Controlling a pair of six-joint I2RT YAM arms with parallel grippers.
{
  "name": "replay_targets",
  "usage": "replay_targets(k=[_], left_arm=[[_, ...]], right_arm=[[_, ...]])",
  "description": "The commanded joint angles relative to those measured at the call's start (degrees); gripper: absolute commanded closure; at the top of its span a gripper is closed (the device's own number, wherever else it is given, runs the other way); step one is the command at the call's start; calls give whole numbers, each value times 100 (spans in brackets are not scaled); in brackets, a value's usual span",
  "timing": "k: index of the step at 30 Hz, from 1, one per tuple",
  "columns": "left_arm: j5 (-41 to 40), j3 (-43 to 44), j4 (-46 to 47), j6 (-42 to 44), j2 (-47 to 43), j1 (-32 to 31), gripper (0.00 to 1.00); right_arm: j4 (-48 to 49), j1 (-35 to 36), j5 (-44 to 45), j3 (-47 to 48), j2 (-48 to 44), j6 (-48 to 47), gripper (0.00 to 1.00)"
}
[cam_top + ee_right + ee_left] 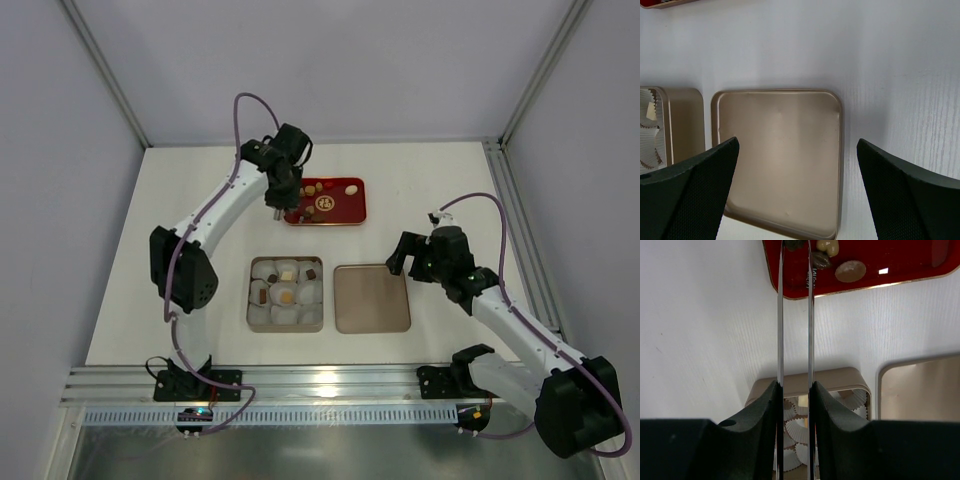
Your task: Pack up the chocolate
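Observation:
The red tray [345, 212] at the back holds several loose chocolate pieces, among them a cream one [352, 189]. My left gripper [291, 212] reaches down over the tray's left end. In the left wrist view its long thin blades [794, 245] stand close together with a dark chocolate between their tips. A dark piece [821, 260], a cream piece [828, 246] and a tan piece [850, 271] lie just right of the blades. The open tin [250, 300] holds white paper cups, and chocolate pieces [287, 277] sit in several of them. My right gripper [797, 142] hangs wide open, holding nothing, above the lid [780, 150].
The tin's lid [371, 298] lies upside down on the white table, right beside the tin. Metal frame posts and a rail [300, 385] border the table at the sides and the near edge.

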Motion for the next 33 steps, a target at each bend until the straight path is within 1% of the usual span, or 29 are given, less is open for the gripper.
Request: replay_targets(k=[1,5,18,27,33], left_arm=[[178,-165,-17,65,-523,11,71],[301,-569,105,-23,-918,-24,71],[503,-2177,255,-331,-2632,-358,71],[801,-3117,176,-674,-3783,-832,70],[829,-3479,53,-893,-4223,-1315,70]], right_arm=[[237,24,20,27,46,22,0],[255,16,28,62,81,31,0],[386,7,99,229,380,66,0],[500,16,125,229,564,136,0],[544,16,143,281,670,171,0]])
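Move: The beige box with paper cups, where the held chocolate is going, has its middle about 16 cm back from the left hand, 2 cm to its left and 15 cm below. The red tray is centred some 9 cm ahead and 8 cm to the right, and the beige lid some 15 cm back and 19 cm to the right, both also about 15 cm down. From the right hand, the box lies roughly 30 cm to the left, 4 cm back and 7 cm below. Carry the dark chocolate, still pinched in the tips of the left gripper's long blades, away from the red tray's near left corner and back over the cup-lined box, about 18 cm towards the base while rising some 4 cm. Keep the blades shut on it and turn the wrist about 15 degrees on the way, so that the tips swing to the right. ##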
